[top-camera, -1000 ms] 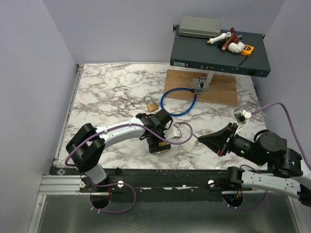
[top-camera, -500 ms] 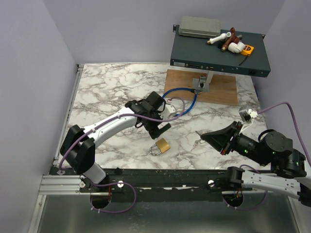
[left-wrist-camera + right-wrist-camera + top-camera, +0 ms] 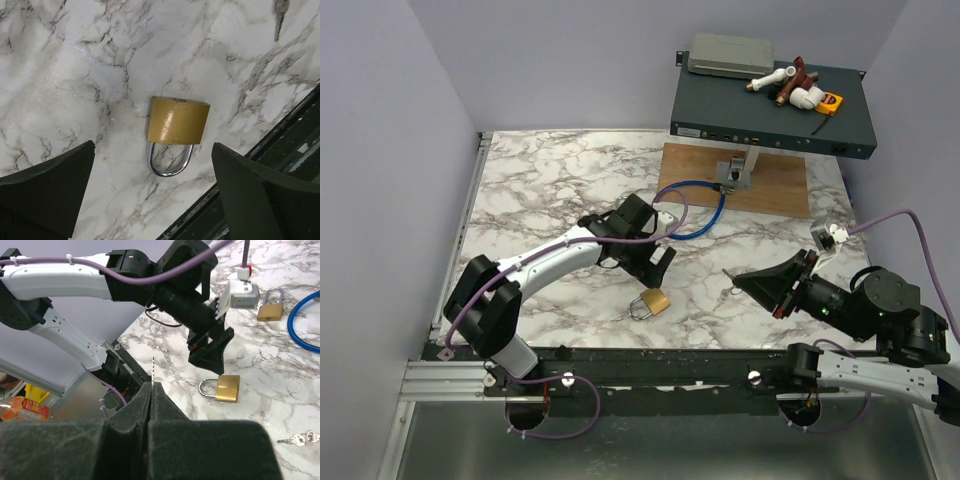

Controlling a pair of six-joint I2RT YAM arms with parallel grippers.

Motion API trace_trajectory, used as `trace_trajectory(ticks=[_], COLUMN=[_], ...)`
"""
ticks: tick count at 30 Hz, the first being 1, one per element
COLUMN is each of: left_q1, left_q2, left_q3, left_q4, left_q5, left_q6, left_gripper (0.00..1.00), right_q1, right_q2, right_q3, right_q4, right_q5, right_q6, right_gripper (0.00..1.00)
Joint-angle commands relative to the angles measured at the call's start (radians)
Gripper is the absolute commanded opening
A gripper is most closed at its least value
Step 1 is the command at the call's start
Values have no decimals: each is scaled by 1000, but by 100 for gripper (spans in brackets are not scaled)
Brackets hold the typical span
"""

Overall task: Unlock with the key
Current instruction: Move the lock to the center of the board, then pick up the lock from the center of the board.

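A brass padlock (image 3: 653, 302) (image 3: 177, 121) (image 3: 227, 388) with a silver shackle lies flat on the marble table (image 3: 540, 190) near its front edge. Above and just behind it hangs my left gripper (image 3: 655, 263) (image 3: 155, 200), open, its dark fingers (image 3: 47, 192) wide on either side of the shackle and touching nothing. To the right, my right gripper (image 3: 730, 277) (image 3: 150, 390) is shut on the key (image 3: 152, 371), whose thin toothed blade sticks out past the fingertips towards the padlock, but high above it.
A second brass padlock (image 3: 270, 310) lies farther back beside a blue cable loop (image 3: 692, 208). Spare keys (image 3: 300, 439) (image 3: 280, 15) rest on the marble. A wooden board (image 3: 770, 185) and a dark rack box (image 3: 770, 105) stand at the back right. A black rail (image 3: 650, 360) runs along the front.
My left gripper has stayed open, risen a little and drawn back from the front edge, leaving the padlock flat on the table. My right gripper has lifted slightly with the key.
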Motion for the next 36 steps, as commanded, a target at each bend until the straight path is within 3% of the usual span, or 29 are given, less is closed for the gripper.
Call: trace_trajectory(ticks=[1, 5, 11, 14, 18, 29, 36], left_q1=[89, 5, -36, -104, -107, -130, -157], left_q2=[-37, -131, -125, -115, -62, -18, -23], left_q3=[15, -23, -137, -191, -212, -339, -361], left_q4=[70, 100, 188, 263, 344, 504, 517], left_q5=[184, -21, 11, -79, -136, -65, 2], left_q6=[-44, 20, -6, 20, 25, 29, 47], left_gripper=[98, 98, 98, 98, 99, 95, 95], right_q1=[-4, -3, -4, -4, -4, -3, -4], right_q2=[5, 11, 47, 57, 80, 139, 152], right_q3=[15, 5, 2, 6, 33, 75, 81], right_q4=[-20, -5, 11, 28, 29, 34, 33], right_q5=[28, 30, 22, 23, 26, 22, 22], right_q6=[-1, 4, -2, -7, -20, -37, -33], right_gripper=[1, 1, 1, 1, 1, 1, 1])
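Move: The padlock lies flat almost under the left gripper, about 8 cm below and some 2 cm back and 2 cm to the right. From that padlock the loose keys lie about 15 cm to the right and 2 cm farther out, and the second padlock roughly 20 cm farther out and 5 cm to the left. From the right hand, the padlock is about 13 cm ahead, 8 cm to the left and some 34 cm below. Bring the left gripper, jaws kept wide open, up a few centimetres with a short reach forward, then reverse and sink about 10 cm while drawing back towards the padlock, ending slightly right of the start. Tip the fingers some 10 degrees forward and line the jaws up with the padlock body's two sides, without closing. Meanwhile drift the right hand about 3 cm left, still holding its key high. ##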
